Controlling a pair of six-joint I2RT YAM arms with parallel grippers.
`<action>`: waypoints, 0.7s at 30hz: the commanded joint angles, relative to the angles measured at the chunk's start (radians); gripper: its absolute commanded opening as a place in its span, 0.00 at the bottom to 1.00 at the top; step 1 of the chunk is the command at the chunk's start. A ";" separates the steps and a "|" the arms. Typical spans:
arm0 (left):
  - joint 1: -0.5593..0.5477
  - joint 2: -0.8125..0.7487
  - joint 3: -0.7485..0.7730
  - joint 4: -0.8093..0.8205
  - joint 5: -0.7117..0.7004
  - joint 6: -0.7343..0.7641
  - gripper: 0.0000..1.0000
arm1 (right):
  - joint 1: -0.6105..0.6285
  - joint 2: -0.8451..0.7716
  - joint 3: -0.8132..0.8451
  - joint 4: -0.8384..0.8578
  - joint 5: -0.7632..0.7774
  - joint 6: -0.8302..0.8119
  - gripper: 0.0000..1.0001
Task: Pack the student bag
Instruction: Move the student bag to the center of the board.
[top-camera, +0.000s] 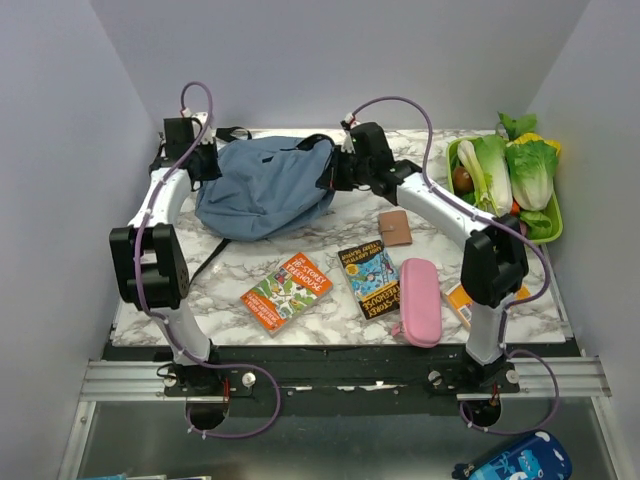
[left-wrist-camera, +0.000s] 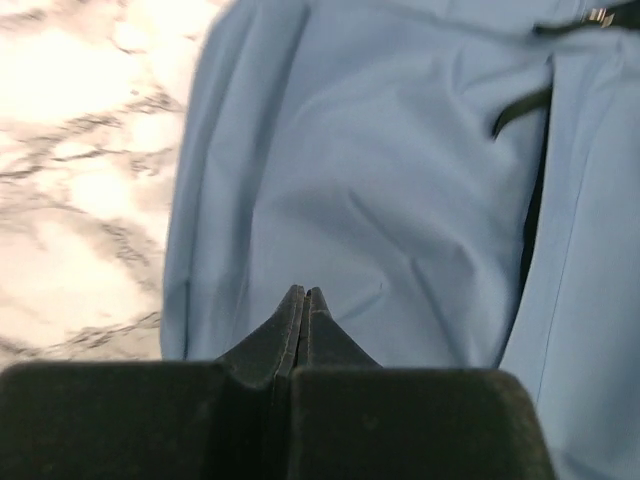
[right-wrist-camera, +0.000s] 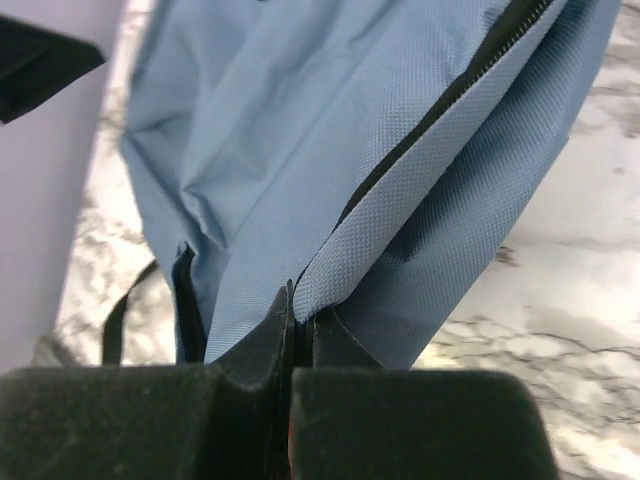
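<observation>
The student bag (top-camera: 265, 185), soft dusty-blue with black straps, lies at the back of the marble table. My left gripper (top-camera: 212, 165) is at its left side. In the left wrist view that gripper (left-wrist-camera: 303, 292) is shut, tips pressed together against the bag's fabric (left-wrist-camera: 380, 180), with no fold showing between them. My right gripper (top-camera: 333, 172) is at the bag's right end. There the right gripper (right-wrist-camera: 303, 300) is shut on a fold of the blue bag (right-wrist-camera: 270, 130), at the edge beside the black zipper (right-wrist-camera: 440, 100).
Two picture books (top-camera: 286, 291) (top-camera: 369, 279) lie in front of the bag. A pink pencil case (top-camera: 420, 300) and a small brown wallet (top-camera: 395, 228) are on the right. A green tray (top-camera: 556, 225) of vegetables stands at the back right. A bright blue pouch (top-camera: 515, 462) lies below the table's near edge.
</observation>
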 joint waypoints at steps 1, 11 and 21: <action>0.045 -0.138 -0.036 -0.025 0.046 -0.003 0.00 | 0.058 -0.125 -0.019 0.011 -0.101 0.017 0.01; 0.041 -0.342 -0.271 -0.097 0.175 0.172 0.11 | 0.289 -0.370 -0.549 -0.035 0.254 0.163 0.01; -0.100 -0.320 -0.248 -0.249 0.287 0.504 0.82 | 0.308 -0.401 -0.591 -0.173 0.312 0.028 0.72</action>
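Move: The right hand holds the student bag's right rim. The orange Treehouse book on the near board, where the bag is being taken, lies about 27 cm back and 11 cm left of this hand, some 13 cm down. The blue Storeys book is roughly 24 cm back and 10 cm right, the brown wallet 11 cm back and 16 cm right. From the left hand, the orange book is about 28 cm back, 18 cm right and 9 cm down. Keeping its pinch on the bag's right rim, the right hand pulls the cloth back about 20 cm towards the robot, rising a little first, then sinking towards the board beside the blue book and opening around the rim. The left hand, shut on the cloth, lifts some 6 cm, goes back about 11 cm and then right, comes down, opens and turns about 25 degrees clockwise. ##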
